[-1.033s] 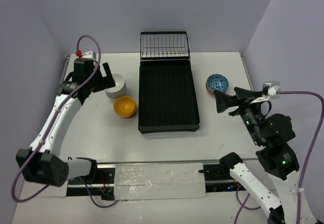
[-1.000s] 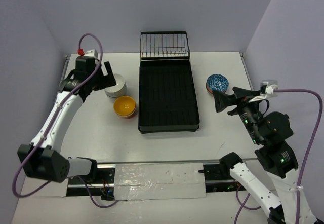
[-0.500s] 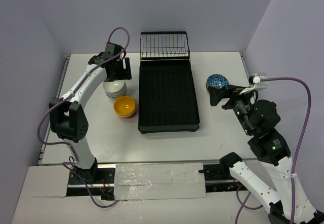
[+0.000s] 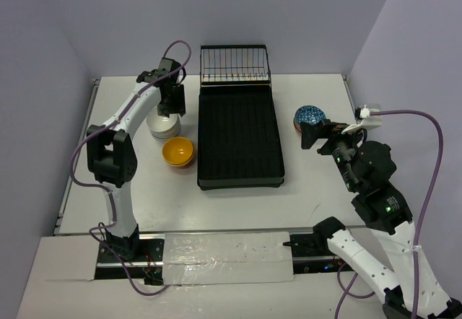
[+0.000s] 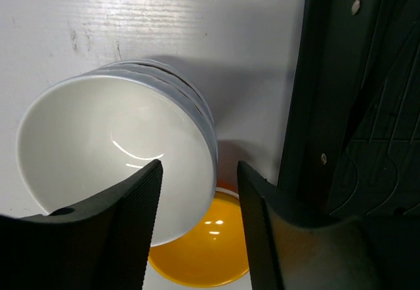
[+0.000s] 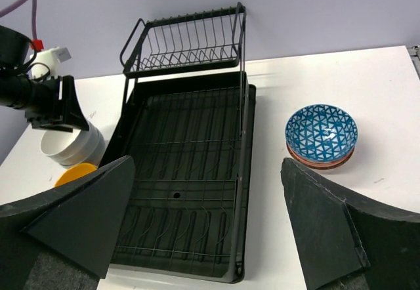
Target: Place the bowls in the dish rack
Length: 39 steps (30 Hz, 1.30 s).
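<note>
A stack of white bowls (image 4: 164,125) stands left of the black dish rack (image 4: 240,135), with a yellow bowl (image 4: 177,150) on an orange one just in front. My left gripper (image 4: 172,106) is open right above the white stack's right rim. In the left wrist view the white bowls (image 5: 111,149) and yellow bowl (image 5: 207,260) lie under the gripper (image 5: 199,172), the white rim between the fingers. A stack of blue patterned bowls (image 4: 310,118) sits right of the rack. My right gripper (image 4: 312,136) hovers open and empty beside it. The right wrist view shows the rack (image 6: 184,172), blue bowls (image 6: 321,132) and gripper (image 6: 207,165).
The rack's raised wire basket (image 4: 234,65) stands at its far end, also in the right wrist view (image 6: 190,41). The rack's left wall (image 5: 354,93) is close on the left gripper's right. Purple walls enclose the table on three sides.
My left arm has swung from left of the white bowls to over their right rim, beside the rack. My right gripper has shifted slightly toward the blue bowls.
</note>
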Each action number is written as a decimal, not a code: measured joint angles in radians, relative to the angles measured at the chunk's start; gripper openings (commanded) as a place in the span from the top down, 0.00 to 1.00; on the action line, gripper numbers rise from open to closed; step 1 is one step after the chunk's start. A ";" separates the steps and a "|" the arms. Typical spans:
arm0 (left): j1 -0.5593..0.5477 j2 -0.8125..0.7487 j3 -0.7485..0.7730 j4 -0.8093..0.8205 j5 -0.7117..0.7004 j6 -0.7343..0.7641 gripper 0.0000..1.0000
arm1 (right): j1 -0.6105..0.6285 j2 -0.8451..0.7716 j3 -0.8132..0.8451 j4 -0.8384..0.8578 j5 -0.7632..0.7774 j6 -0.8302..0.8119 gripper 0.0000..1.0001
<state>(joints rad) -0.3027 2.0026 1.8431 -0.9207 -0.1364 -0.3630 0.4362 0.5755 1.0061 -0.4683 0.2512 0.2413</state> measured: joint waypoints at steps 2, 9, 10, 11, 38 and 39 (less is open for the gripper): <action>0.000 0.014 0.006 -0.013 0.000 -0.002 0.51 | 0.000 0.000 -0.001 0.000 0.009 -0.002 0.00; 0.000 0.039 0.029 -0.050 0.000 -0.003 0.61 | 0.000 -0.001 -0.002 0.000 0.028 -0.014 0.00; 0.000 0.040 0.034 -0.053 0.000 -0.004 0.62 | 0.000 -0.001 -0.002 0.000 0.030 -0.015 0.00; 0.000 0.040 0.039 -0.055 0.000 -0.005 0.64 | 0.000 -0.002 -0.002 0.000 0.032 -0.016 0.00; -0.006 0.091 0.117 -0.116 0.037 -0.016 1.00 | 0.000 -0.012 -0.042 0.003 0.080 -0.020 0.00; -0.006 0.091 0.123 -0.119 0.036 -0.016 1.00 | 0.000 -0.012 -0.042 0.003 0.080 -0.022 0.00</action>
<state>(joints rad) -0.3092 2.0937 1.9659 -1.0393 -0.1001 -0.3790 0.4362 0.5632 0.9642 -0.4648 0.3313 0.2195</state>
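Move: The left hand's half-open fingers straddle the robot-right rim of the top white bowl, whose middle lies about 5 cm left, about level fore and aft, and some 3 cm below. The yellow bowl is roughly 11 cm back, straight behind the hand and about 6 cm lower. The dish rack's middle is some 23 cm right, 4 cm back and 7 cm down. From the right hand, the white bowl lies about 20 cm ahead, 38 cm left and 25 cm below. Down about 1 cm, briefly back up, then down again to some 2 cm below its start and up 1 cm, the left hand works at the white bowl's right rim, drifting slightly right and tipping its fingers steeper. They close from half open to nearly shut, pinching the rim. The open right hand eases right and down, turning slightly clockwise. ##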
